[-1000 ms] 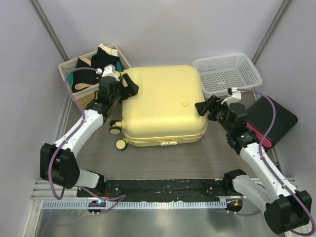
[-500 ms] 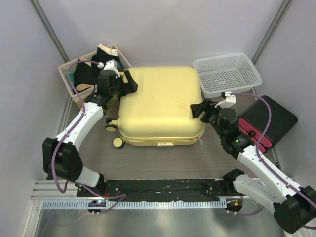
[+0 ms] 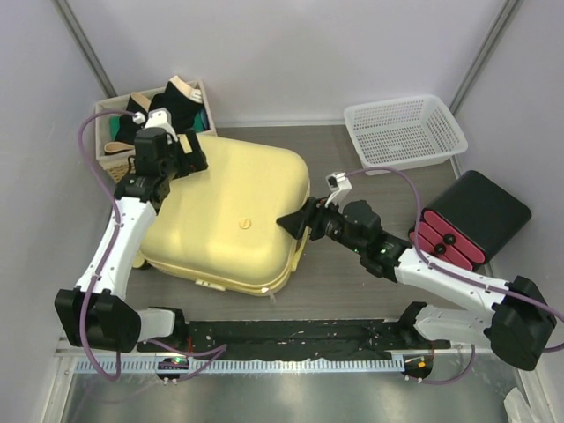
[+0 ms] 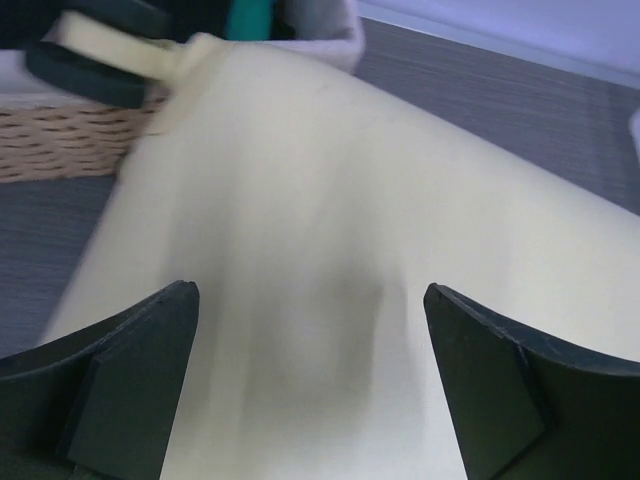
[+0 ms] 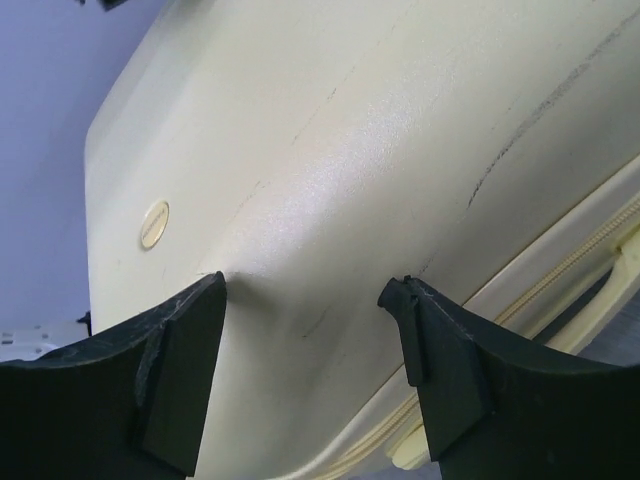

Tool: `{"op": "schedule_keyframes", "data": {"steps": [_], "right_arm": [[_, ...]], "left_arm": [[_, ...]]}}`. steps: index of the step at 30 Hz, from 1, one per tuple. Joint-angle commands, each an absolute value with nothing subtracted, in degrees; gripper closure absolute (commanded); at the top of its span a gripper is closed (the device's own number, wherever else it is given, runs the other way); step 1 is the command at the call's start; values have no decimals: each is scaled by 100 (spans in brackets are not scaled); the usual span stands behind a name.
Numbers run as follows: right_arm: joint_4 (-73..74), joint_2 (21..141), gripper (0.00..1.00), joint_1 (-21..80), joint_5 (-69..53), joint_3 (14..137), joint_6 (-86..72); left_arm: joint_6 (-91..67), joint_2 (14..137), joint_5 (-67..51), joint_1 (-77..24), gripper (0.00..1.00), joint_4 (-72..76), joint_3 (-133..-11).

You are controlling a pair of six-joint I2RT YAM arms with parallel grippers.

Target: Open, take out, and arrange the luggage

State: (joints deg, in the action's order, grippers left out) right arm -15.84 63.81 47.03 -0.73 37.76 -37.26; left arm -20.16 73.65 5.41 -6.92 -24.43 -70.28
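Observation:
The luggage [image 3: 220, 207] is a large pale-yellow hard-shell suitcase. It lies flat and shut at the left middle of the table, skewed, with its round logo [image 3: 249, 223] facing up. My left gripper [image 3: 188, 152] hovers open over its far left corner. In the left wrist view the shell [image 4: 330, 220] fills the space under the wide-spread jaws of that gripper [image 4: 310, 300]. My right gripper [image 3: 295, 223] is open against the suitcase's right edge. The right wrist view shows this gripper [image 5: 305, 292] straddling the rounded shell [image 5: 330, 150], one fingertip [image 5: 205, 300] touching it, with the zip seam [image 5: 560, 270] below.
A wicker basket [image 3: 110, 163] of dark clothes stands at the back left, just behind the suitcase. A white plastic basket [image 3: 405, 132] sits at the back right. A black box with red cylinders [image 3: 471, 216] lies at the right. A black rail [image 3: 291, 335] runs along the near edge.
The suitcase has slid left and towards me and turned askew. My right arm stretched left with it. My left gripper moved left and opened wider.

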Motion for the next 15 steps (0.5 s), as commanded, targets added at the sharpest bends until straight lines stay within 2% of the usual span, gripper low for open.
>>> {"op": "schedule_keyframes", "data": {"steps": [1,8,15], "right_arm": [[-943,6593,25,5054,-1162,4060,-3589],[121,5354,22,5080,-378,4140,-2505],[-43,4895,26,6054,-229,3507,-2987]], "left_arm": [[-1882,7313,-755,-923,0,-2874,-7216],[-1477,7207,-1010,-1045,0,-3023,-7435],[-1195,7471,-739,-1503,0,-3015,-7506]]}}
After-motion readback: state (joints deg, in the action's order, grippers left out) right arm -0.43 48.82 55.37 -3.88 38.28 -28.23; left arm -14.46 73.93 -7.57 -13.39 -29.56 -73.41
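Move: The suitcase's middle lies some 15 cm back and 7 cm right of the left hand, and about 11 cm below it; the clothes basket is about 9 cm ahead and 11 cm left of that hand. From the right hand, at the case's right flank, the suitcase's middle is about 17 cm left, 2 cm ahead and 8 cm down. The side handle sits roughly 6 cm back and 1 cm right of the right hand, the zipper pull 20 cm back and 6 cm left. The right hand, already against the suitcase's right flank with its fingers open, goes on left for just under 2 cm while drawing back, then comes free and backs off along the flank towards the side handle, about 8 cm back in all, rising a little near the end. Meanwhile the left hand sweeps right about 7 cm and slightly back over the far left part of the suitcase top, away from the clothes basket, its wrist turning clockwise some 20 degrees and its fingers staying wide open. ##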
